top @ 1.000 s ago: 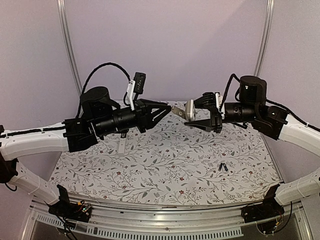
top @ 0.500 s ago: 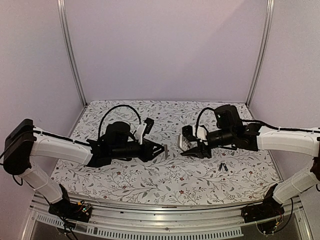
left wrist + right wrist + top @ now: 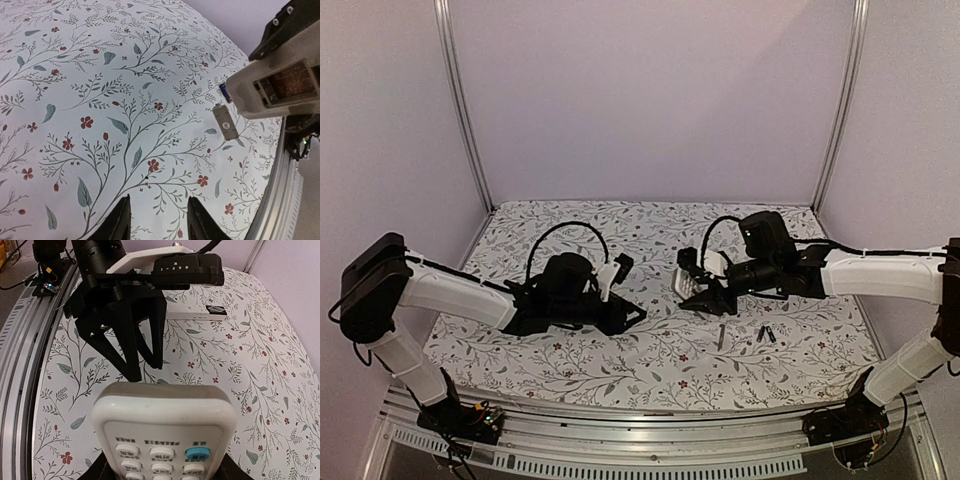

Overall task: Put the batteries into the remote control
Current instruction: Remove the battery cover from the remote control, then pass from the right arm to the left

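My right gripper [image 3: 700, 291] is shut on the white remote control [image 3: 686, 284], held above the cloth at centre right. In the right wrist view the remote's [image 3: 165, 435] button face fills the foreground, with my right gripper [image 3: 165, 473] clamped on its sides. In the left wrist view the remote [image 3: 272, 87] shows its open battery bay. Two small dark batteries [image 3: 765, 335] lie on the cloth to the right. My left gripper [image 3: 636, 318] hangs low over the cloth, open and empty [image 3: 159, 201]. A small grey battery cover [image 3: 720, 337] lies on edge on the cloth [image 3: 226, 121].
A white object [image 3: 195, 314] lies on the floral cloth behind my left arm. The metal rail [image 3: 650, 430] runs along the near table edge. Purple walls enclose the back and sides.
Both arms have come down from high up to just above the cloth. My left gripper has opened and let go of the grey cover, which now lies on the cloth near the batteries.
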You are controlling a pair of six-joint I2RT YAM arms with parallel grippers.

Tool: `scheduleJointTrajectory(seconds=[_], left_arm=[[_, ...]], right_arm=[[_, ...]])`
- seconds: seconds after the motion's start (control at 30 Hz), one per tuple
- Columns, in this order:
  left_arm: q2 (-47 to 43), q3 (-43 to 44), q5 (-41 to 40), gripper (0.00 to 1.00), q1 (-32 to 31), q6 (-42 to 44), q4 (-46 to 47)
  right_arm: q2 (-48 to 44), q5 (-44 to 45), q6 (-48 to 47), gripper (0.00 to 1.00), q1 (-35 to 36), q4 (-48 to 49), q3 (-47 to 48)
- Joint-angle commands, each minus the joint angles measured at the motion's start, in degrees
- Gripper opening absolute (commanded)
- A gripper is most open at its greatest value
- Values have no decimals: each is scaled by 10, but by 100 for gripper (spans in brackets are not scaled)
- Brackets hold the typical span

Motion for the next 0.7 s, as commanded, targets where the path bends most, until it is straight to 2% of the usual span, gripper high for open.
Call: scheduleJointTrajectory(seconds=[0.0,0.17,0.3,0.43,0.57,0.67], left_arm=[[-20,29,-13,40,8,49,-45],[-82,4,-8,48,7,73,2],[-154,-41,53,60,6,124,86],[-230,-68,119,67,-4,211,128],[-271,-50,167,75,-27,290,110],[-267,5,178,79,-45,316,63]], right_arm=[[-12,30,51,1,-3,13,30],[-40,-5,84,1,-3,34,33],[-54,-42,115,1,-3,62,60],[-79,-129,130,2,-3,90,92],[-92,-285,159,4,-2,141,121],[-101,-323,216,4,7,224,123]])
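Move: The right hand already grips the remote, which is about 10 cm to the right of the empty left hand and some 6 cm above it. The battery cover is already off, at or just above the table, about 2 cm ahead of the right hand, 8 cm to its right and 15 cm below; from the left hand it is 2 cm ahead, 18 cm right and 9 cm down. The two batteries lie about 10 cm farther right of the cover. Still pinching the remote, the right hand lifts it about 19 cm, up and away from the dropped cover, tilting its downward-pointing fingers up some 30 degrees and easing back late on. The left hand, touching nothing, also climbs about 19 cm and draws back some 8 cm, its fingers swinging up towards level and opening wide. ##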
